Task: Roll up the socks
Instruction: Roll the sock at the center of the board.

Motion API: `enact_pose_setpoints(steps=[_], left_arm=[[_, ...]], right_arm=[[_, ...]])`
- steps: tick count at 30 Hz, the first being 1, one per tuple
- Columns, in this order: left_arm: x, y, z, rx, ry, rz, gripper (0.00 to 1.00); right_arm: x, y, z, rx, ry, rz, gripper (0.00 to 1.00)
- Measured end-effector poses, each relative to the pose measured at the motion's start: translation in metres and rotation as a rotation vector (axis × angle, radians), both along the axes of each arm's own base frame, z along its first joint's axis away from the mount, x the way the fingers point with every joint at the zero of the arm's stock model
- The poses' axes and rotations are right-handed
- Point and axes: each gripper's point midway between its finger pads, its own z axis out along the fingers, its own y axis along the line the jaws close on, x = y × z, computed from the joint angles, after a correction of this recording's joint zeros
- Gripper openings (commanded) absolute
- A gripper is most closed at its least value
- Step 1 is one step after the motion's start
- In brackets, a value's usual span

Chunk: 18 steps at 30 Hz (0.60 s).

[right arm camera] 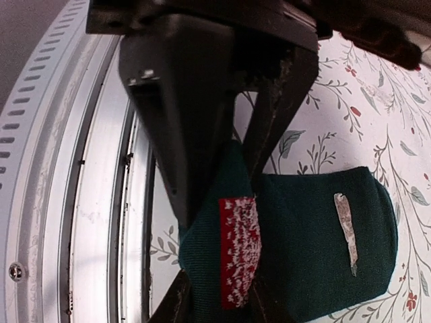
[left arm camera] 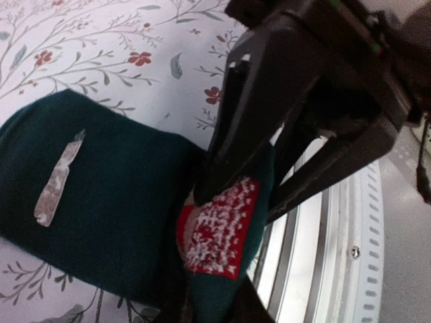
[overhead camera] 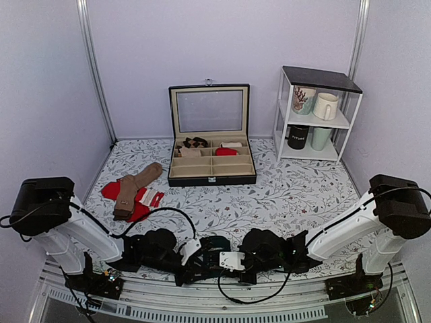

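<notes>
The dark teal socks (overhead camera: pixel 217 243) lie at the table's near edge, between both arms. In the left wrist view the socks (left arm camera: pixel 101 202) spread flat, with a folded edge carrying a red-and-white patch (left arm camera: pixel 219 229). My left gripper (left arm camera: pixel 209 306) is slightly open around that folded edge from below. From the opposite side, my right gripper (right arm camera: pixel 219 306) pinches the same fold with the patch (right arm camera: pixel 239 249). The two grippers meet nose to nose, left gripper (overhead camera: pixel 195 262) and right gripper (overhead camera: pixel 232 261). A pale strip (right arm camera: pixel 345 232) lies on the flat part of the socks.
A metal rail (overhead camera: pixel 222 296) runs along the table's near edge, right beside the socks. Tan socks (overhead camera: pixel 135 188) rest on red socks (overhead camera: pixel 111 190) at the left. An open black box (overhead camera: pixel 212 168) stands at the back centre. A white shelf (overhead camera: pixel 316 114) with mugs stands at the back right.
</notes>
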Motion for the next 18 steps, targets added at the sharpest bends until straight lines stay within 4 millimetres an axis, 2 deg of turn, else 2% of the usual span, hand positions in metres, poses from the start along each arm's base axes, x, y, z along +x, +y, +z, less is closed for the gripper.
enact_pose_setpoints(steps=[2,3,4,8,14,15,16,18], left_arm=[[0.001,0.002,-0.001,0.008,-0.003,0.011,0.54],[0.003,0.004,0.001,0.008,-0.009,0.019,0.60],[0.004,0.007,0.003,0.011,-0.023,0.029,0.62],[0.012,0.024,0.021,0.007,-0.144,0.084,0.62],[0.016,0.025,0.089,-0.161,-0.434,0.082,0.62],[0.018,0.025,0.094,-0.173,-0.470,0.083,0.62],[0.019,0.026,0.094,-0.169,-0.497,0.082,0.61],[0.022,0.025,0.089,-0.149,-0.531,0.074,0.61]], right_arm=[[-0.001,0.001,0.001,0.002,0.021,-0.005,0.23],[-0.002,0.002,0.002,0.003,0.032,-0.008,0.23],[-0.003,0.002,0.002,0.002,0.052,-0.011,0.23],[-0.002,0.001,0.001,0.002,0.169,-0.032,0.23],[0.010,0.001,-0.004,-0.001,0.517,-0.054,0.23],[0.008,0.004,-0.005,-0.012,0.602,-0.038,0.23],[0.012,0.004,-0.004,-0.009,0.616,-0.045,0.23],[0.011,0.007,-0.006,-0.025,0.696,-0.035,0.23]])
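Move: Both my hands are at the rolled part of the sock, one at each end: its middle lies about 3 cm to my left hand's right, and roughly 3 cm to my right hand's left, at finger height. From my right hand, the flat rest of the sock lies some 6 cm ahead, 2 cm left and 2 cm lower; the metal rail along the table edge runs about 4 cm behind, straight back and 2 cm lower. My left hand opens wide and lets go of its end of the roll, easing a couple of centimetres to the left and forward, then lifting about 9 cm clear while its wrist turns back. My right hand keeps its pinch on the other end and twists some 40 degrees, top going forward, creeping about 1 cm forward onto the flat part. ##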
